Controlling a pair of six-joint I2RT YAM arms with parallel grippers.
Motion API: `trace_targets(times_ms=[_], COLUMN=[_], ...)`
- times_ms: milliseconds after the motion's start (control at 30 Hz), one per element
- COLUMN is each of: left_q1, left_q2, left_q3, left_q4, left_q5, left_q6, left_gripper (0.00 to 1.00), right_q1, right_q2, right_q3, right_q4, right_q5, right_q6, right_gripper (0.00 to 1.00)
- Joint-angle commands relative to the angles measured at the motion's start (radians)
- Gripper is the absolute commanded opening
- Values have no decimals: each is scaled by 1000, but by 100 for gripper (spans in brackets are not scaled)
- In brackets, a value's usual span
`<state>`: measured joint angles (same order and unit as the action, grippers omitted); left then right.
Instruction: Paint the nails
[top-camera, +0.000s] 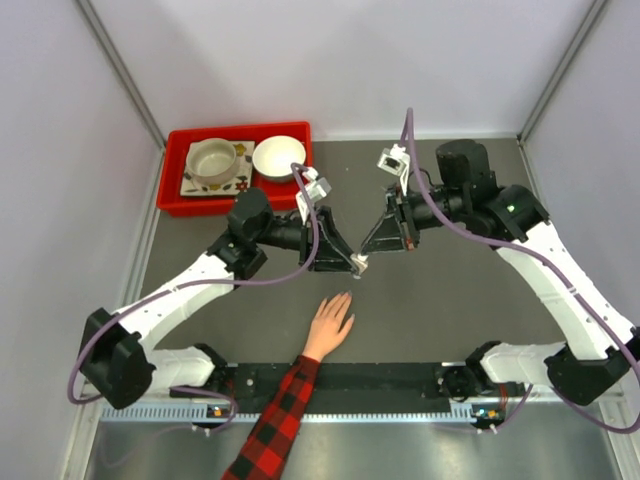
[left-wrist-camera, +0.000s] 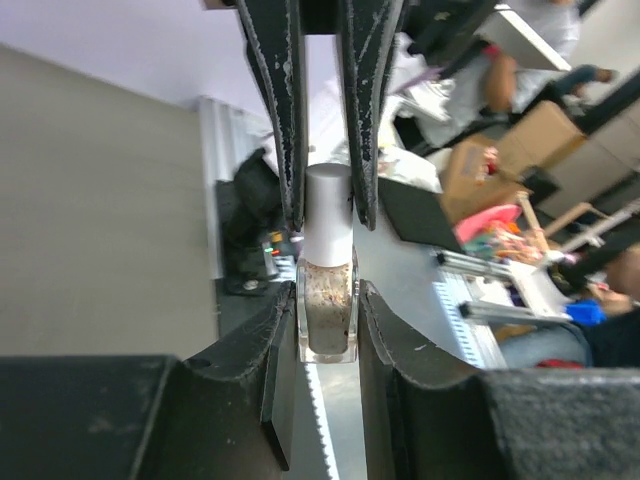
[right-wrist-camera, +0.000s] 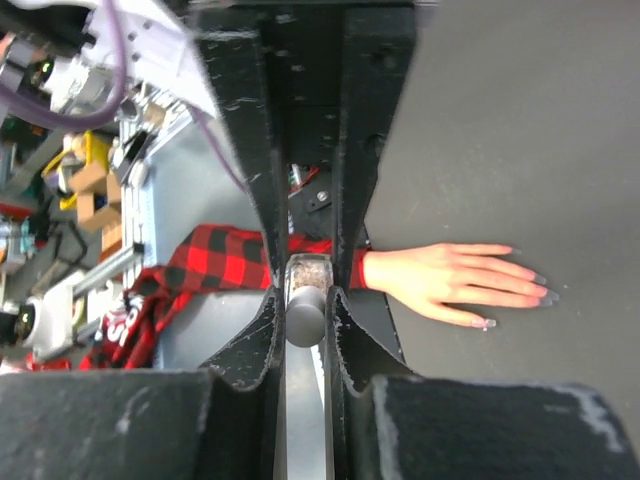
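Note:
A small glass nail polish bottle (left-wrist-camera: 327, 315) with a white cap (left-wrist-camera: 328, 215) hangs above the table between the two arms. My left gripper (left-wrist-camera: 327, 300) is shut on its glass body. From the opposite side my right gripper (right-wrist-camera: 306, 300) is shut on the cap (right-wrist-camera: 306, 315). In the top view the two grippers meet tip to tip at the bottle (top-camera: 359, 264). A light-skinned hand (top-camera: 330, 322) in a red-and-black plaid sleeve (top-camera: 280, 415) lies flat, palm down, just below them. Its nails (right-wrist-camera: 541, 290) are long and pale grey.
A red tray (top-camera: 240, 131) stands at the back left with a white bowl (top-camera: 279, 157) and a beige cup (top-camera: 213, 160) on a patterned plate. Grey walls close in the left, right and far sides. The arm bases sit along the near rail (top-camera: 340, 380).

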<state>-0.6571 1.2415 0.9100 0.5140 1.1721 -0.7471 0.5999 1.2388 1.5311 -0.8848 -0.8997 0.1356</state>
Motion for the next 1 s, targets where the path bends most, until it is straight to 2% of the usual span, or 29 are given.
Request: trace_targets(times_ms=[0,33,100,133,233,267,367,400,433,467,500,567,600,700,800,833,933,967], left_q1=[1,-2,-18,-25,-71,-87,-125,-125,-125,-125,-125,-124,-124,-115,-60,-38,36,51], left_q2=[-78,-95,-155,-171,-206,-208,-208,-208,-211,-212,-208,-208,-205,-205,-209,-206,-188,-185], left_q3=[105,113,93,93,86,79,43,29,8,1,-2,3,4,9,13,16,21,21], left_q4=[-343,-391,-439,-463,-511,-509,-468,-448,-425,-416,-422,-446,-457,-509,-551,-549,-482,-464], left_q5=[-211,-318,-446,-612,-832,-964,-1141,-1152,-1152,-1125,-1100,-1063,-1024,-975,-814,-654,-382,-329], left_q6=[290,386,452,515,624,647,687,686,678,675,672,641,641,632,600,562,456,434], left_gripper=[0,0,0,0,0,0,0,0,0,0,0,0,0,0,0,0,0,0], right_q1=[6,8,15,20,32,41,67,67,67,66,66,66,63,44,14,8,-2,-2], right_q2=[7,11,19,24,37,42,70,77,83,93,97,109,110,84,27,16,-15,-25], right_q3=[-25,-29,-43,-42,-64,-72,-65,-60,-43,-32,-19,40,56,78,44,23,15,12], right_q4=[40,50,72,75,92,115,144,158,158,159,159,109,86,40,30,33,7,6], right_q5=[59,99,151,239,377,392,499,501,505,504,498,472,476,450,420,360,248,231], right_q6=[80,113,218,260,428,491,553,559,564,541,524,416,379,241,139,118,39,16], right_gripper=[0,0,0,0,0,0,0,1,8,29,38,68,86,98,99,99,96,94])
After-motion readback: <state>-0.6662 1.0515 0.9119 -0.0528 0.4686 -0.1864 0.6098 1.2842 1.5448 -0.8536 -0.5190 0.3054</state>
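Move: Between the two hands hangs the nail polish bottle: its glass is already in the left fingertips, and its white cap stands about 3 cm above the left hand point, 2 cm to the right and 1 cm ahead. The right fingers are already shut on that cap, with the glass some 3 cm lower, 2 cm left and 1 cm back. The hand to be painted lies roughly 31 cm below the left gripper, 4 cm ahead and 5 cm left. Swinging forward and slightly down together, both hands carry the capped bottle, the left about 10 cm and also somewhat left, turning nearly 50 degrees counter-clockwise, the right about 8 cm, turning clockwise. Partway through, the right fingers open wide, let go of the cap and draw away up, right and back; the left keeps its hold and eases slightly back. ##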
